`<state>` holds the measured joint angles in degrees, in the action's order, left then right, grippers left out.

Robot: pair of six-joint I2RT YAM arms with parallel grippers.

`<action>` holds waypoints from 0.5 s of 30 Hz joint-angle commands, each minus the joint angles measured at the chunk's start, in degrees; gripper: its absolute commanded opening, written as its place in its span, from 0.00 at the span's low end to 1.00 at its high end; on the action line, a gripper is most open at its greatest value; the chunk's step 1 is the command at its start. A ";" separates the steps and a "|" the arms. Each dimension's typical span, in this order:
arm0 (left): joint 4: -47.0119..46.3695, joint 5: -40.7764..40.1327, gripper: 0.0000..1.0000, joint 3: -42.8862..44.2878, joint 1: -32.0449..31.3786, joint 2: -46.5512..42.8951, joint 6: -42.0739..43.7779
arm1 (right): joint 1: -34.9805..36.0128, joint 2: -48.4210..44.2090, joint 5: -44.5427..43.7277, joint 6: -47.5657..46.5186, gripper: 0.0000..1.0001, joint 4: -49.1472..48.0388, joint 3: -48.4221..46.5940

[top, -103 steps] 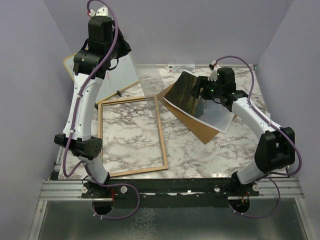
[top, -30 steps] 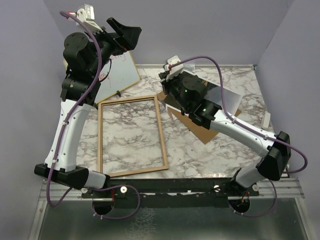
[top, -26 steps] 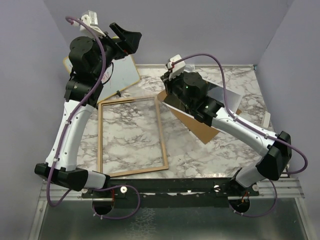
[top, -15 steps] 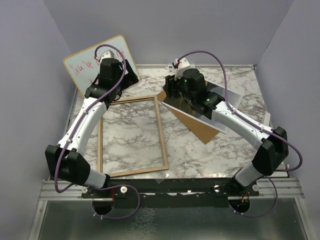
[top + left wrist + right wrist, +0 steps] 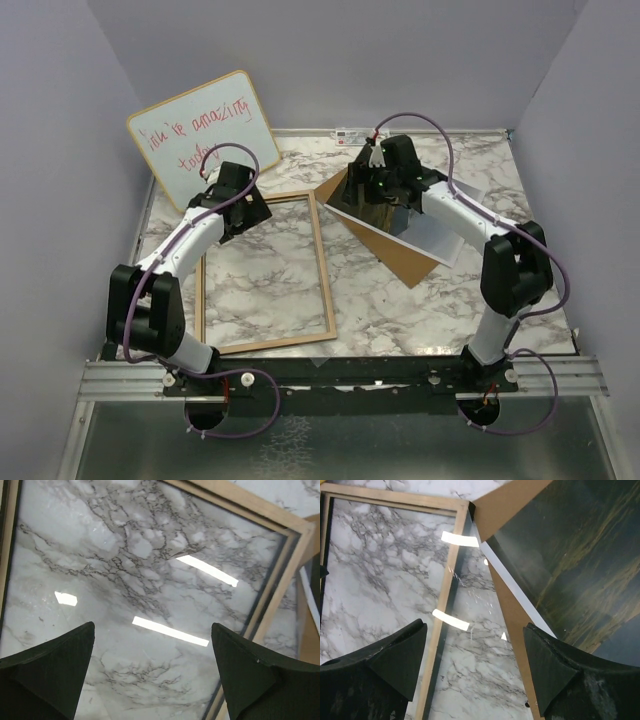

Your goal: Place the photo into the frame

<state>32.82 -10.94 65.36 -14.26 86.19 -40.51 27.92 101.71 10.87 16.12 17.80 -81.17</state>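
The frame (image 5: 326, 280), light wood face up, lies flat on the marble table left of centre; its rail (image 5: 445, 600) and corner (image 5: 296, 530) show in both wrist views. The photo (image 5: 352, 205) is a dark glossy print with golden streaks (image 5: 580, 565). It rests on a brown board to the right of the frame. My right gripper (image 5: 375, 195) hovers open over the gap between frame and photo, with nothing between its fingers (image 5: 475, 625). My left gripper (image 5: 243, 212) hangs open above the frame's far left corner, and only marble shows between its fingers (image 5: 152, 627).
The brown board (image 5: 408, 265) pokes out from under the photo toward the table's middle. A wood-edged whiteboard (image 5: 205, 125) with red handwriting leans at the back left. Purple walls close in the table on three sides.
My right gripper has opened wider and moved a little to the left and down. The left arm has swung down from high up to just over the frame's far end, uncovering the whiteboard.
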 commanded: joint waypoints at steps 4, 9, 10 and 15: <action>2.39 -0.31 0.99 -8.06 1.21 -1.38 -3.98 | -4.78 5.46 11.77 2.59 0.83 3.15 -1.24; 2.61 -0.89 0.99 -12.76 1.34 -3.84 -7.36 | -5.16 7.84 12.96 3.90 0.83 3.38 -1.83; 1.99 -0.28 0.99 -13.91 1.34 -4.40 -7.79 | -5.16 8.34 13.29 4.19 0.83 3.49 -2.03; -8.53 5.74 0.99 -22.01 1.37 -8.24 -8.76 | -5.33 10.75 14.60 5.29 0.83 4.12 -3.42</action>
<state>32.60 -10.28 48.66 -13.19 81.93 -46.92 22.76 110.21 22.39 19.97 19.99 -82.17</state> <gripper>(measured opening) 0.989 0.830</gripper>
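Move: The clear sheet lies askew over the wooden frame, its middle roughly 12 cm back, 6 cm right and 11 cm below the left hand; the frame's own middle is about 10 cm back and 3 cm right. From the right hand, the sheet's middle is some 17 cm back, 20 cm left and 15 cm down. The photo lies about 10 cm right and level with the right hand, the brown backing board under it some 7 cm right and 5 cm back. The left hand, wide open, sweeps back and down about 7.5 cm each way with a slight drift left, away from the frame's far rail into its opening and towards the clear sheet's middle, its fingers tipping some 10 degrees steeper. The right hand, still open, sinks about 6 cm between the frame's right rail and the photo, swinging a little right and then partly back left as its fingers tip down some 15 degrees, and still stands above the table at the end. ##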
